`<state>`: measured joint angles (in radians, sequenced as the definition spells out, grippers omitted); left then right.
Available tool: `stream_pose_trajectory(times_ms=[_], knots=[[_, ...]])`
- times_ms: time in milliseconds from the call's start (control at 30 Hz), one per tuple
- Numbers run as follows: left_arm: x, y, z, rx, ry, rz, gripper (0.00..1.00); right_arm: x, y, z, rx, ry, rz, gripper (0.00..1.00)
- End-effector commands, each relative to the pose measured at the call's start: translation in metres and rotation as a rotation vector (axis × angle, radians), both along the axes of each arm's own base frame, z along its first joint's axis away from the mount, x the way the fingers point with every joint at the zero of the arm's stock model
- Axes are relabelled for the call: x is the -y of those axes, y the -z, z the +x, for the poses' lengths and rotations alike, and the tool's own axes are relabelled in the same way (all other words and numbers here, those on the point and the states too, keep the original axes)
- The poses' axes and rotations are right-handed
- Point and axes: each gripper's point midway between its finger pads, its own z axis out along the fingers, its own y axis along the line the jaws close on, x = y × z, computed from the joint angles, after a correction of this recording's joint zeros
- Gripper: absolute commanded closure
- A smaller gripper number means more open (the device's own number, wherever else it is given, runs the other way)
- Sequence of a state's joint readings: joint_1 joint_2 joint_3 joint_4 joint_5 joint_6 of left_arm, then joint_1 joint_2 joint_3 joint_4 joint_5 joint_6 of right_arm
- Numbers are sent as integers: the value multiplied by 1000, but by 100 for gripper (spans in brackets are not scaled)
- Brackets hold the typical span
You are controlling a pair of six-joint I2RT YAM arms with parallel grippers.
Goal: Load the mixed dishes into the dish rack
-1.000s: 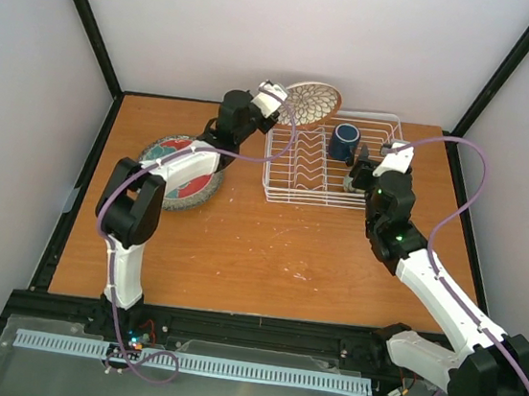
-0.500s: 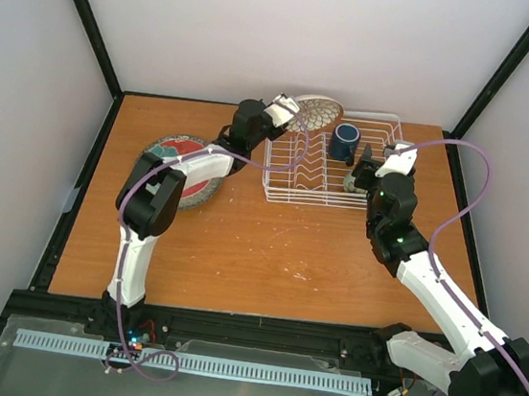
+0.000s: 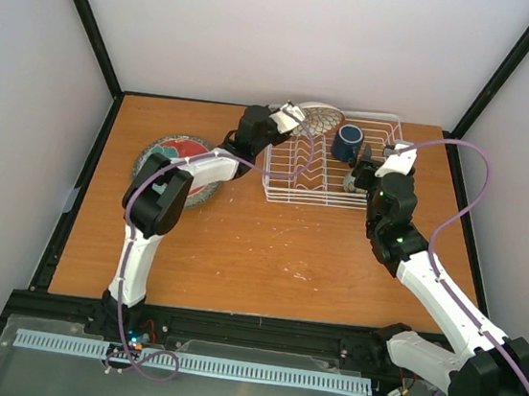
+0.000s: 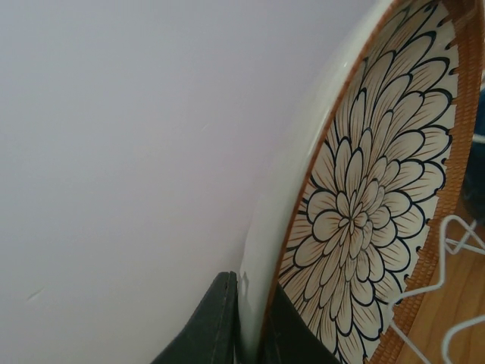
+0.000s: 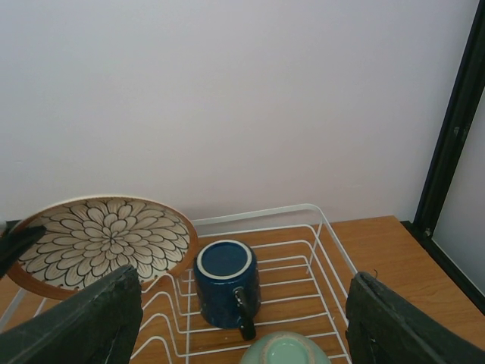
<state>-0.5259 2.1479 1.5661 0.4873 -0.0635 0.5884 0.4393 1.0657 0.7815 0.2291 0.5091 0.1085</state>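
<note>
My left gripper (image 3: pixel 291 116) (image 4: pixel 250 334) is shut on the rim of the petal-patterned plate (image 3: pixel 319 118) (image 4: pixel 364 205), one finger on each face. It holds the plate tilted on edge above the back left corner of the white wire dish rack (image 3: pixel 315 180) (image 5: pixel 326 227). A dark blue mug (image 3: pixel 348 143) (image 5: pixel 226 282) lies upside down in the rack. A pale green bowl (image 5: pixel 286 351) sits just in front of it. My right gripper (image 3: pixel 362 175) (image 5: pixel 244 303) stands open above the rack's right part, holding nothing.
A red-rimmed teal plate (image 3: pixel 176 149) lies on a speckled grey plate (image 3: pixel 209 195) on the table left of the rack, partly under my left arm. The back wall stands close behind the rack. Black frame posts mark the table's corners.
My left gripper has carried the petal-patterned plate to the right and lower, over the rack's back left corner, and tipped it more on edge. The right arm has stayed still.
</note>
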Motion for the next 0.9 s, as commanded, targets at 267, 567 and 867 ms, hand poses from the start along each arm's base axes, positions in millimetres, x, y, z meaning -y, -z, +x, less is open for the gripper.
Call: stream_pose_trajectory(times_ms=[267,567,867], knots=[[21,-47,3,201,26,-38,94,1,1,2,5,13,-8,27],[13,-42,10,195,-37,-25,50,-4,4,6,-11,-4,-13,27],[6,-40,11,156,-75,-39,24,-5,4,7,-17,-10,-13,26]])
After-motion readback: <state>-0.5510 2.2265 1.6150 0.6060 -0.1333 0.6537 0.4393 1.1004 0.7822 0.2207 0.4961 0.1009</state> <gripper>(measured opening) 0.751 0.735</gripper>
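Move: The patterned plate, already pinched by its left rim in the left hand, is bound for the rack's rear-left slots, about 7 cm to the right, 2 cm ahead and 10 cm below that hand. The blue mug stands some 13 cm to its right and 3 cm back; the green bowl is roughly 16 cm right, 10 cm back. From the right hand those slots lie about 20 cm ahead, 14 cm left and 20 cm below. The patterned plate goes down into the rear-left of the rack, lowered about 4 cm by the left hand while easing some 2 cm right towards the blue mug. There the fingers open wide and let go of the rim as the hand climbs the same 4 cm back up, drifting slightly forward and tipping up a little. ##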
